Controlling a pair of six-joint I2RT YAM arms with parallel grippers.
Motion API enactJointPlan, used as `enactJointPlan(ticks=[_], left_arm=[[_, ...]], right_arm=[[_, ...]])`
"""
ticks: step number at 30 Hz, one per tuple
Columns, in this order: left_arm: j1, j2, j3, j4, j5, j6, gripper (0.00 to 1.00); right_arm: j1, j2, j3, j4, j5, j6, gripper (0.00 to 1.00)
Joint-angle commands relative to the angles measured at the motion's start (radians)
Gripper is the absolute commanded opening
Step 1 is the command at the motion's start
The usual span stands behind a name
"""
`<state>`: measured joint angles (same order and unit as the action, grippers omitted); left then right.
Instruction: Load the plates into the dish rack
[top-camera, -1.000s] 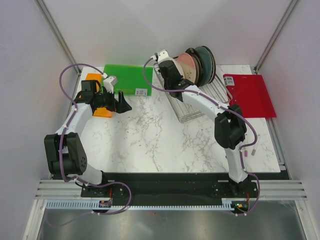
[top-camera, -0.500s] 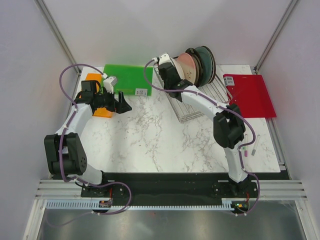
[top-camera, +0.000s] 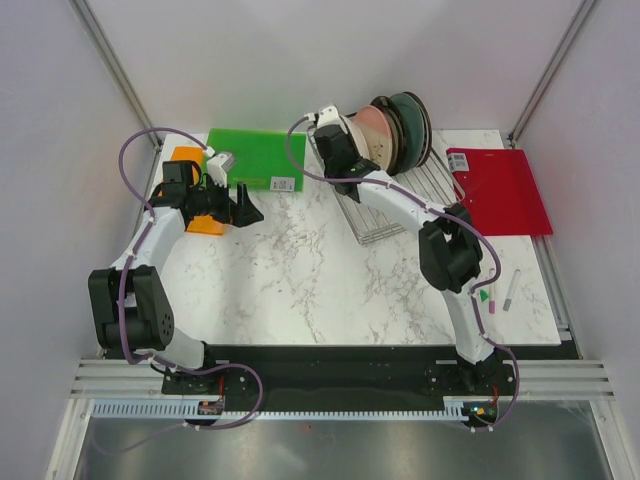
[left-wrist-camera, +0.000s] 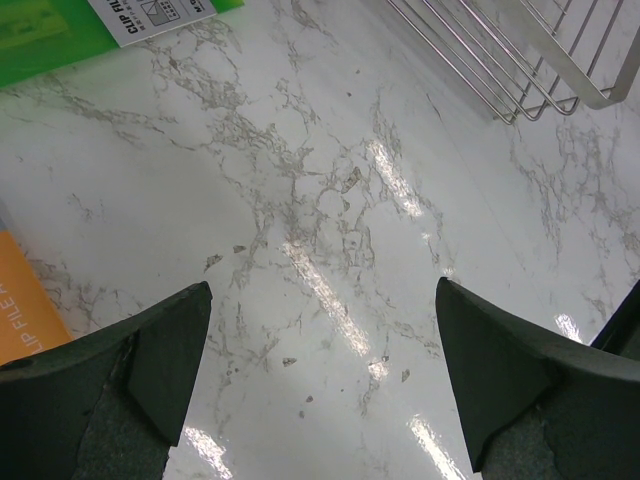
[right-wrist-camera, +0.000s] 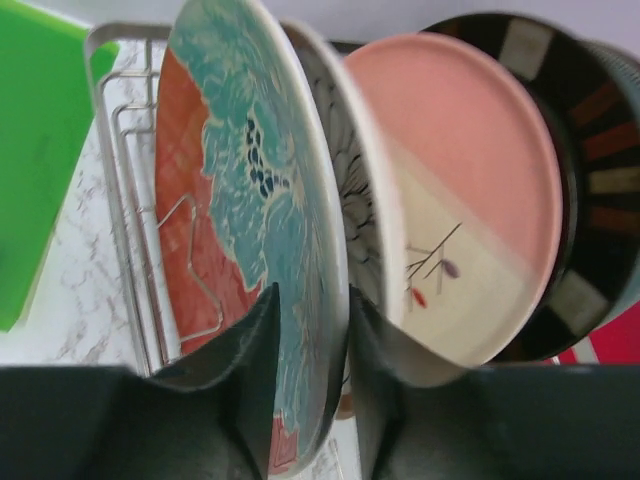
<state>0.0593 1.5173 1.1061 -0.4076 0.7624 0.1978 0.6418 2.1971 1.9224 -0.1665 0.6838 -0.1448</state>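
Several plates (top-camera: 395, 130) stand on edge at the far end of the silver wire dish rack (top-camera: 390, 205). In the right wrist view the nearest is the red plate with teal flowers (right-wrist-camera: 250, 200), then a white plate with dark line drawing (right-wrist-camera: 355, 200), the pink-cream sprig plate (right-wrist-camera: 470, 200) and the brown petal plate (right-wrist-camera: 560, 130). My right gripper (right-wrist-camera: 312, 340) straddles the red plate's rim, slightly open, with a slim gap at the right finger. My left gripper (left-wrist-camera: 325, 370) hovers wide open over bare marble, left of the rack (left-wrist-camera: 520, 60).
A green board (top-camera: 255, 155) lies at the back left and an orange board (top-camera: 190, 165) under my left arm. A red board (top-camera: 500, 190) lies right of the rack. Two pens (top-camera: 508, 290) rest near the right arm's elbow.
My right gripper's jaws have spread a little off the red plate's rim, and the right arm's elbow has drifted slightly left. The left arm has not moved.
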Motion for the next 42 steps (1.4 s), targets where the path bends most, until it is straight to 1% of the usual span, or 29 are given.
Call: enactJointPlan(ticks=[1, 3, 9, 11, 12, 13, 14, 15, 16, 17, 19, 20, 22, 25, 29, 31, 38, 42], left_arm=[[0.001, -0.02, -0.003, 0.036, 0.032, -0.035, 1.0], [0.001, -0.016, -0.002, 0.039, 0.034, -0.043, 1.0], [-0.001, -0.011, 0.011, 0.052, 0.031, -0.054, 1.0], [-0.004, -0.029, 0.029, 0.056, -0.072, -0.066, 1.0], [-0.013, -0.04, 0.04, 0.056, -0.16, -0.067, 1.0], [-0.039, -0.054, 0.053, 0.059, -0.401, -0.067, 1.0], [-0.045, -0.057, 0.081, 0.061, -0.491, -0.063, 1.0], [-0.046, -0.057, 0.098, 0.076, -0.558, -0.055, 1.0], [-0.044, -0.054, 0.115, 0.081, -0.64, -0.045, 1.0], [-0.045, -0.046, 0.145, 0.084, -0.659, -0.013, 1.0], [-0.046, -0.033, 0.172, 0.084, -0.673, 0.003, 1.0], [-0.046, -0.023, 0.184, 0.084, -0.666, 0.005, 1.0], [-0.044, -0.014, 0.192, 0.075, -0.612, 0.0, 1.0], [-0.046, 0.001, 0.204, 0.066, -0.546, -0.037, 1.0], [-0.046, 0.026, 0.221, 0.049, -0.485, -0.084, 1.0], [-0.047, 0.038, 0.225, 0.046, -0.454, -0.092, 1.0], [-0.047, 0.093, 0.264, 0.041, -0.437, -0.077, 1.0], [-0.049, 0.113, 0.296, 0.03, -0.439, -0.07, 1.0]], right_arm=[[-0.018, -0.048, 0.056, 0.104, 0.069, -0.016, 0.44], [-0.018, -0.062, 0.052, 0.108, 0.072, -0.027, 0.52], [-0.018, -0.124, 0.049, 0.12, 0.069, -0.047, 0.63], [-0.018, -0.154, 0.047, 0.143, 0.066, -0.068, 0.67], [-0.019, -0.184, 0.041, 0.157, 0.066, -0.103, 0.73], [-0.019, -0.2, 0.035, 0.21, 0.072, -0.119, 0.76], [-0.028, -0.218, 0.018, 0.241, 0.074, -0.137, 0.88], [-0.036, -0.246, 0.015, 0.269, 0.077, -0.151, 0.94], [-0.047, -0.252, 0.018, 0.301, 0.098, -0.154, 0.98], [-0.076, -0.257, 0.044, 0.3, 0.111, -0.142, 0.98], [-0.112, -0.264, 0.065, 0.277, 0.112, -0.121, 0.98], [-0.149, -0.267, 0.066, 0.277, 0.141, -0.11, 0.98], [-0.183, -0.277, 0.055, 0.277, 0.18, -0.093, 0.98], [-0.238, -0.304, -0.011, 0.289, 0.258, -0.082, 0.98], [-0.321, -0.356, -0.144, 0.312, 0.278, -0.102, 0.98], [-0.346, -0.373, -0.169, 0.305, 0.306, -0.107, 0.98], [-0.464, -0.416, -0.278, 0.26, 0.312, -0.061, 0.98], [-0.501, -0.412, -0.299, 0.245, 0.315, -0.042, 0.98]])
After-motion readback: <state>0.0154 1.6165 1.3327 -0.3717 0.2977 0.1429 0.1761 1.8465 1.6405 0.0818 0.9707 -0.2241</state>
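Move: The right fingers, already partly open, still straddle the near upper rim of the blue-and-red plate. Its middle lies about 7 cm ahead, 2 cm left and 7 cm below the hand. The flower plate stands some 4 cm to the right of it and level with it, and the pink plate about 8 cm to the right of it and 1 cm farther out. From the left hand, the blue-and-red plate lies roughly 22 cm ahead, 22 cm right and slightly lower. Open the right gripper fully to free the plate's rim, lift it clear, then sweep it right over the racked plates, about 32 cm in all, sinking again over the second half and turning the wrist some 40 degrees clockwise while the fingertips tip up. Meanwhile bring the empty, open left gripper about 8 cm forward and 5 cm left, raising it slightly and turning it counter-clockwise. ##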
